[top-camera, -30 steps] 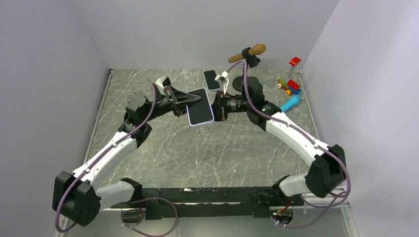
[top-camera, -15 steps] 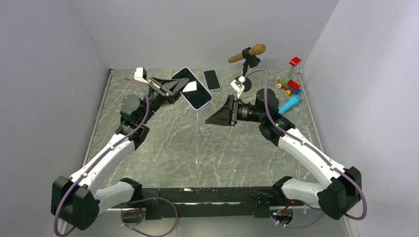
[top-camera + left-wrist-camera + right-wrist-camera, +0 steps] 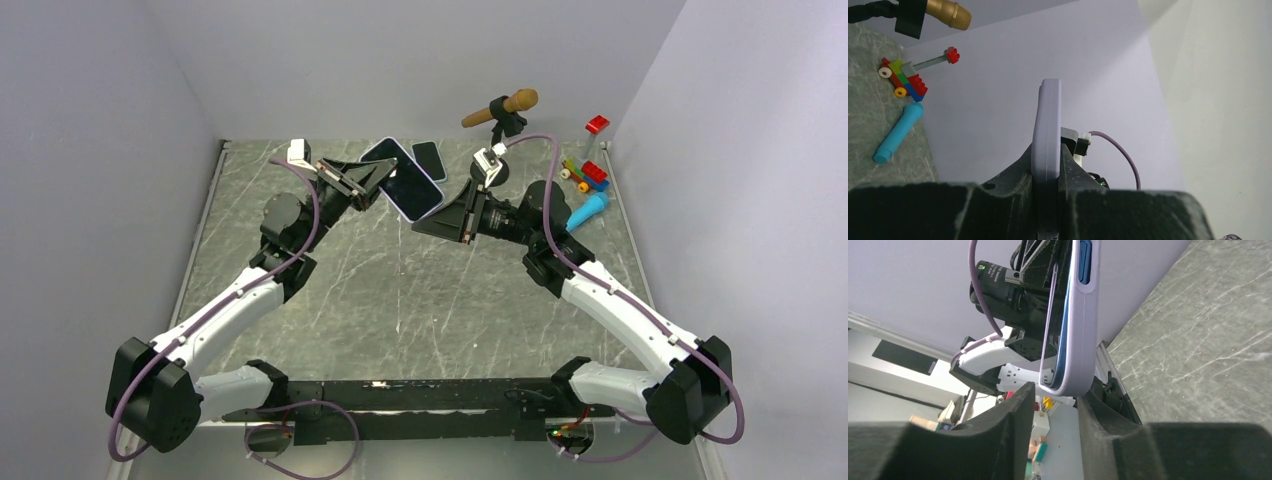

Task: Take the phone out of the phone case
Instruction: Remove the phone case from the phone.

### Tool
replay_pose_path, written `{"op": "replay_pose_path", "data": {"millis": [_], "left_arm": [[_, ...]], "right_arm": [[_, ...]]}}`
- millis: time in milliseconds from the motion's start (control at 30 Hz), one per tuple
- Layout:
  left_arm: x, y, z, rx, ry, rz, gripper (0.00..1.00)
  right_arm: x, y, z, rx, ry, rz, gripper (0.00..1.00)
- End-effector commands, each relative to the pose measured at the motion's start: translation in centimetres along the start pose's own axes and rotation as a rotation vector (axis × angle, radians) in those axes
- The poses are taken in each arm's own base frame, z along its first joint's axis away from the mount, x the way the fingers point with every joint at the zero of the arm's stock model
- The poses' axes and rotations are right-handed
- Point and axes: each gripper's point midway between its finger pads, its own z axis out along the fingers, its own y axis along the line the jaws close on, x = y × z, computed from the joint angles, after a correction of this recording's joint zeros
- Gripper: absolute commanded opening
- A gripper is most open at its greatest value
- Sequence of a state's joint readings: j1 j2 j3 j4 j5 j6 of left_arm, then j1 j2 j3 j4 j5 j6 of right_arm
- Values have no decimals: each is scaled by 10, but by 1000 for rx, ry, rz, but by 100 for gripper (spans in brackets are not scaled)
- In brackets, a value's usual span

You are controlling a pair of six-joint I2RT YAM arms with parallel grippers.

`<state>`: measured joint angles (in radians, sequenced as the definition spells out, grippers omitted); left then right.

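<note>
A phone in a lavender case (image 3: 405, 178) is held in the air over the back middle of the table. My left gripper (image 3: 375, 181) is shut on its left side; in the left wrist view the case (image 3: 1047, 115) stands edge-on between my fingers. My right gripper (image 3: 425, 222) is open at the phone's lower right end. In the right wrist view the cased phone (image 3: 1075, 325) hangs with its rounded end between my open fingers (image 3: 1018, 405), close to the right one. The dark screen faces up in the top view.
A second dark phone (image 3: 430, 160) lies flat at the back. A microphone on a stand (image 3: 505, 105) stands behind the right gripper. Toy bricks (image 3: 590, 175), a red block (image 3: 597, 124) and a blue cylinder (image 3: 588, 210) lie at the back right.
The left gripper carried the cased phone up and back, then right again. The right gripper opened and rose and now has its fingers around the phone's end.
</note>
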<state>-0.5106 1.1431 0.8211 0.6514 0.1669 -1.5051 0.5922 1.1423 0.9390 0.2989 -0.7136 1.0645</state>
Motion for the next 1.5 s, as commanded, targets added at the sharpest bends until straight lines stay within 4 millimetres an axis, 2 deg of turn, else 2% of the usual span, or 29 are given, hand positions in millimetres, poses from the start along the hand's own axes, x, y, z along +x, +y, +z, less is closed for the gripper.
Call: {"op": "replay_pose_path", "data": {"millis": [0,167,633,767,867,933,1000,1133,1300,1467], "left_arm": [[-7,-46,-4,153,-43,-8,0],[-9,-45,-6,155,-51,-55,0],[-1,-62,-3,184,1,-85,0],[-1,-68,-5,192,2,-106,0],[1,-70,-6,166,25,-197,0],[5,-70,-7,148,55,-311,0],[13,-72,-10,137,94,-431,0],[36,-81,-15,65,214,-463,0],[46,-97,-20,124,221,-490,0],[45,-88,-23,112,198,-485,0]], "right_arm": [[-16,15,4,-29,-61,-59,37],[-19,11,5,-1,-75,-80,34],[-22,3,15,-1,-59,-100,35],[-20,-5,18,9,-47,-115,24],[-15,-13,19,7,-21,-196,1],[-5,-20,16,-15,22,-334,0],[5,-37,11,-5,58,-479,0],[10,-49,8,-76,139,-567,0],[8,-42,16,-200,139,-451,0],[0,-44,21,-200,91,-343,0]]}}
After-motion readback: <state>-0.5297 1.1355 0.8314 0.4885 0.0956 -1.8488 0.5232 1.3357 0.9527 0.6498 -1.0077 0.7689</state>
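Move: The near corner of the phone case lies just beyond the right fingertips, about 1 cm ahead and 1 cm to the left, level with them. The phone's middle is some 7 cm ahead of the right hand, 4 cm to its left and 3 cm higher; the left gripper's pads, clamped on the far part of the case, are about 10 cm ahead and 5 cm left, 5 cm up. From the left hand that near corner is 9 cm back, 4 cm right and 5 cm below. Ease the right gripper about 1 cm forward and 1 cm left onto the near corner of the case and close its half-open fingers to pinch the corner. Then roll the right wrist nearly 30 degrees, forward side rising, pulling the corner about 2 cm down and slightly forward. Meanwhile keep the left grip shut on the phone and case, tipping that hand about 20 degrees nose-down. ##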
